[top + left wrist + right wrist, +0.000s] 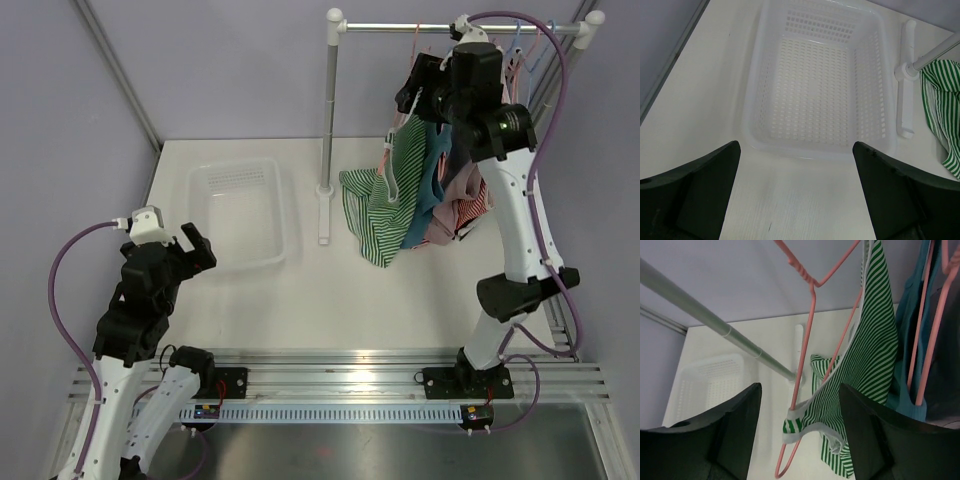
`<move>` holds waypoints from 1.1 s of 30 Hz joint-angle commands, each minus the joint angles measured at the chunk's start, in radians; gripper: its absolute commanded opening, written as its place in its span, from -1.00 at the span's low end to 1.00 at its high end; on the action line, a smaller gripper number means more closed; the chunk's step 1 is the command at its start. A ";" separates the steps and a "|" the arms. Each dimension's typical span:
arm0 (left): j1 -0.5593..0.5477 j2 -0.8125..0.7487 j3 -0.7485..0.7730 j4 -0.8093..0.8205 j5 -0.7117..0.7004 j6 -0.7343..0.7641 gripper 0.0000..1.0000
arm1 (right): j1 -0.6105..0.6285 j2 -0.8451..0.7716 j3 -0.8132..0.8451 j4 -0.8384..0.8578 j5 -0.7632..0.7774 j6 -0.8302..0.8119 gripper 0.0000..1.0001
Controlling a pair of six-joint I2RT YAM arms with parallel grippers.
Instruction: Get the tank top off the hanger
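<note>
A green-and-white striped tank top (385, 205) hangs from a pink hanger (805, 360) on the rail (450, 28) at the back right; its lower part drapes onto the table. In the right wrist view the top (865, 370) has one strap still looped over the hanger's near arm. My right gripper (800, 430) is open, up by the rail, its jaws on either side of that strap and hanger arm without touching them. My left gripper (796, 195) is open and empty, well above the table just in front of the white basket (756, 125).
The rack's upright post (328, 110) and foot (323, 215) stand between the basket (285, 225) and the clothes. A teal top (432, 185) and a pink striped garment (465, 210) hang on further pink hangers beside the striped one. A grey wall lies behind.
</note>
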 commanded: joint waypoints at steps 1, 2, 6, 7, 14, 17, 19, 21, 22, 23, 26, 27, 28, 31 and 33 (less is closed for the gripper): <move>0.002 0.001 -0.005 0.056 0.019 0.013 0.98 | 0.030 0.090 0.136 -0.075 0.135 -0.054 0.41; 0.002 0.001 -0.005 0.056 0.021 0.015 0.98 | 0.039 0.136 0.185 -0.084 0.190 -0.068 0.39; 0.002 0.004 -0.008 0.061 0.030 0.016 0.98 | 0.058 0.218 0.260 -0.105 0.307 -0.102 0.15; 0.002 0.004 -0.006 0.059 0.030 0.016 0.98 | 0.056 0.233 0.265 -0.107 0.318 -0.105 0.01; 0.002 0.005 -0.008 0.064 0.044 0.019 0.98 | 0.056 0.209 0.196 -0.083 0.373 -0.125 -0.38; 0.002 0.007 -0.006 0.062 0.048 0.021 0.98 | 0.056 0.198 0.176 -0.072 0.378 -0.137 -0.60; 0.002 0.007 -0.008 0.062 0.048 0.021 0.98 | 0.058 0.197 0.181 -0.072 0.379 -0.143 -0.71; 0.002 0.005 -0.006 0.062 0.048 0.021 0.98 | 0.056 0.195 0.187 -0.072 0.378 -0.148 -0.94; 0.002 0.004 -0.006 0.062 0.048 0.021 0.98 | 0.058 0.194 0.194 -0.072 0.376 -0.151 -1.00; 0.002 0.002 -0.008 0.062 0.047 0.021 0.98 | 0.058 0.189 0.199 -0.072 0.376 -0.152 -1.00; 0.002 0.002 -0.009 0.062 0.048 0.021 0.98 | 0.058 0.174 0.214 -0.063 0.358 -0.163 -1.00; 0.002 0.005 -0.008 0.064 0.048 0.022 0.98 | 0.056 0.172 0.222 -0.059 0.353 -0.167 -1.00; 0.002 0.005 -0.006 0.061 0.048 0.022 0.98 | 0.056 0.171 0.246 -0.061 0.350 -0.175 -1.00; 0.002 0.008 -0.006 0.061 0.053 0.022 0.98 | 0.056 0.154 0.266 -0.053 0.327 -0.187 -1.00; 0.002 0.013 -0.005 0.062 0.060 0.024 0.98 | 0.056 0.140 0.259 -0.021 0.301 -0.189 -1.00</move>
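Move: The right gripper, part open, faces the pink hanger of the green striped tank top. The hanger's near arm, just under its twisted neck, lies about 5 cm ahead, roughly 1 cm right and 6 cm down. The striped cloth hangs some 18 cm below the hand and 5 cm ahead; the blue tank top is about 7 cm right, 6 ahead, 15 below; the rack's left post 12 cm left, 9 ahead. From the left hand that hanger is about 27 cm ahead, 36 right, 12 up. Bring the right gripper down and forward to the striped top's pink hanger, some 6 cm down and 5 forward, easing about 2 cm right as you near it. Roll the hand's left side down and turn it slightly clockwise, some 20 degrees in all. Meanwhile shut the fingers on the wire below the neck, then, keeping the pinch, start to rise. ##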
